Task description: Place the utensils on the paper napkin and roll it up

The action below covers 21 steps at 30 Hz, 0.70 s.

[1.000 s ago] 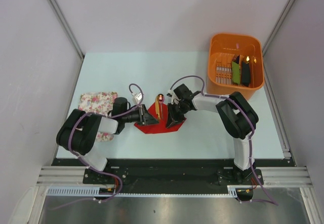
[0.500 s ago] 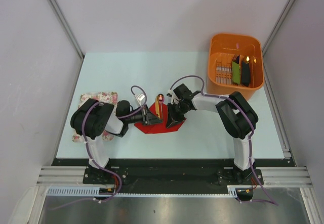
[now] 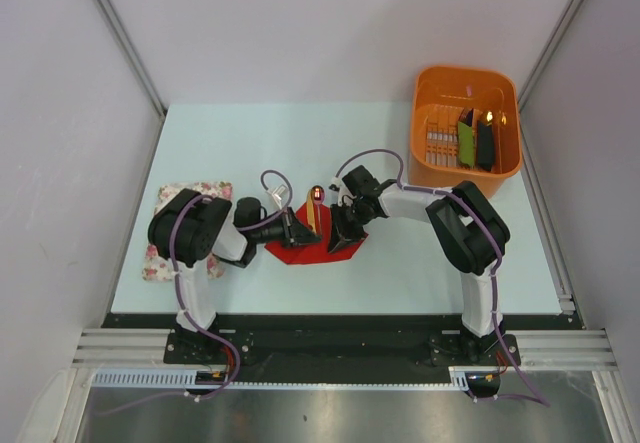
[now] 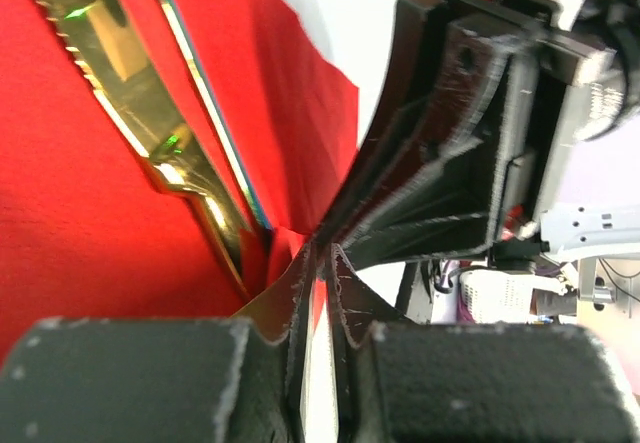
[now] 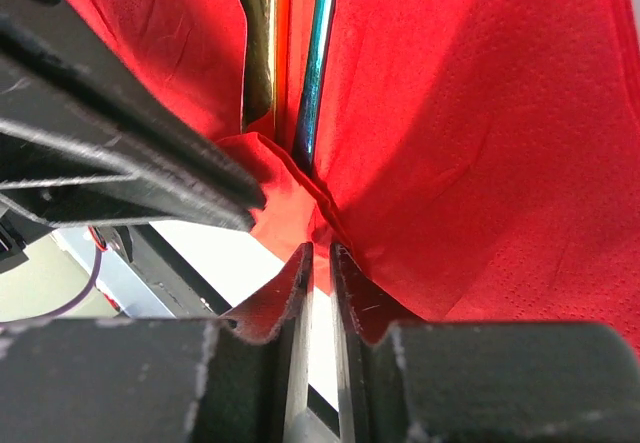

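The red paper napkin (image 3: 305, 251) lies on the table between both arms, its sides lifted toward the middle. The utensils (image 3: 313, 215) rest on it, with the dark red spoon bowl (image 3: 317, 194) past its far edge. In the left wrist view a yellow serrated knife (image 4: 130, 93) and a thin blue edge lie on the napkin (image 4: 80, 213). My left gripper (image 3: 299, 233) (image 4: 320, 255) is shut on the napkin's middle. My right gripper (image 3: 339, 232) (image 5: 320, 249) is shut on a fold of the napkin (image 5: 480, 113), beside the blue handle (image 5: 318, 63).
An orange basket (image 3: 420, 123) at the back right holds a green item (image 3: 466, 141) and a black item (image 3: 485, 141). A floral cloth (image 3: 190, 191) lies at the left, partly under my left arm. The two grippers are nearly touching over the napkin.
The left jaws have closed onto the napkin, and the left arm's elbow has swung right and toward the gripper. The right arm has held still.
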Tool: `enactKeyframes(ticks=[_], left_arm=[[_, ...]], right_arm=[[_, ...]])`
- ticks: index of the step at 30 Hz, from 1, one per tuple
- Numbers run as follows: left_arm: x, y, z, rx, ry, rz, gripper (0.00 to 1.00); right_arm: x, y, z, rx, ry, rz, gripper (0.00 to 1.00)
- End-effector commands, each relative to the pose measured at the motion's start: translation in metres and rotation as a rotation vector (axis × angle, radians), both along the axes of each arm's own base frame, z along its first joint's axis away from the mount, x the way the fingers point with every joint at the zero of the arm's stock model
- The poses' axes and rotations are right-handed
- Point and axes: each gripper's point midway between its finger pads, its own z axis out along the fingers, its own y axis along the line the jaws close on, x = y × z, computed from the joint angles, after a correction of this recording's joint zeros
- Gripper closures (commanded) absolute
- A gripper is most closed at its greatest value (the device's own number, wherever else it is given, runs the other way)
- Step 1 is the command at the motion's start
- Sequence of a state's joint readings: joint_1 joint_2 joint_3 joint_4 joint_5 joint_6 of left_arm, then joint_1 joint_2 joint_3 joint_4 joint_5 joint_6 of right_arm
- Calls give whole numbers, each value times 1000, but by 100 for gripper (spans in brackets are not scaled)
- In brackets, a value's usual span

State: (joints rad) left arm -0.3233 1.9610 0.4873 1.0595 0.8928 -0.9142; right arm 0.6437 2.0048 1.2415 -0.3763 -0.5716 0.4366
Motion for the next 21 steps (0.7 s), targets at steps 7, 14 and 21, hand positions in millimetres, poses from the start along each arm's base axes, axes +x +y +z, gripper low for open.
enactKeyframes(ticks=[7,14,21], left_arm=[[8,3,-19,48,12,15,91],[7,3,-22,58,24,11,91],[7,4,-23,66,19,10,91]], right_arm=[[26,-3,24,10,-91,-23,78],[51,-48,48,-30,-140,-116,65],[56,-95,38,-153,-135,-166,30]])
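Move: The napkin's right corner lies about 9 cm right and 5 cm forward of the right hand, some 2 cm below. The spoon's middle is roughly 8 cm ahead of that hand and 4 cm left, the knife's about 8 cm ahead and 5 cm left. The left hand has the napkin's near fold about 1 cm straight below its nearly shut fingertips; the knife's middle is some 7 cm ahead and level sideways, the spoon's 7 cm ahead and 1 cm right. Left sinks onto the fold; right opens, releases it, goes 10 cm right, forward and up towards the corner. ##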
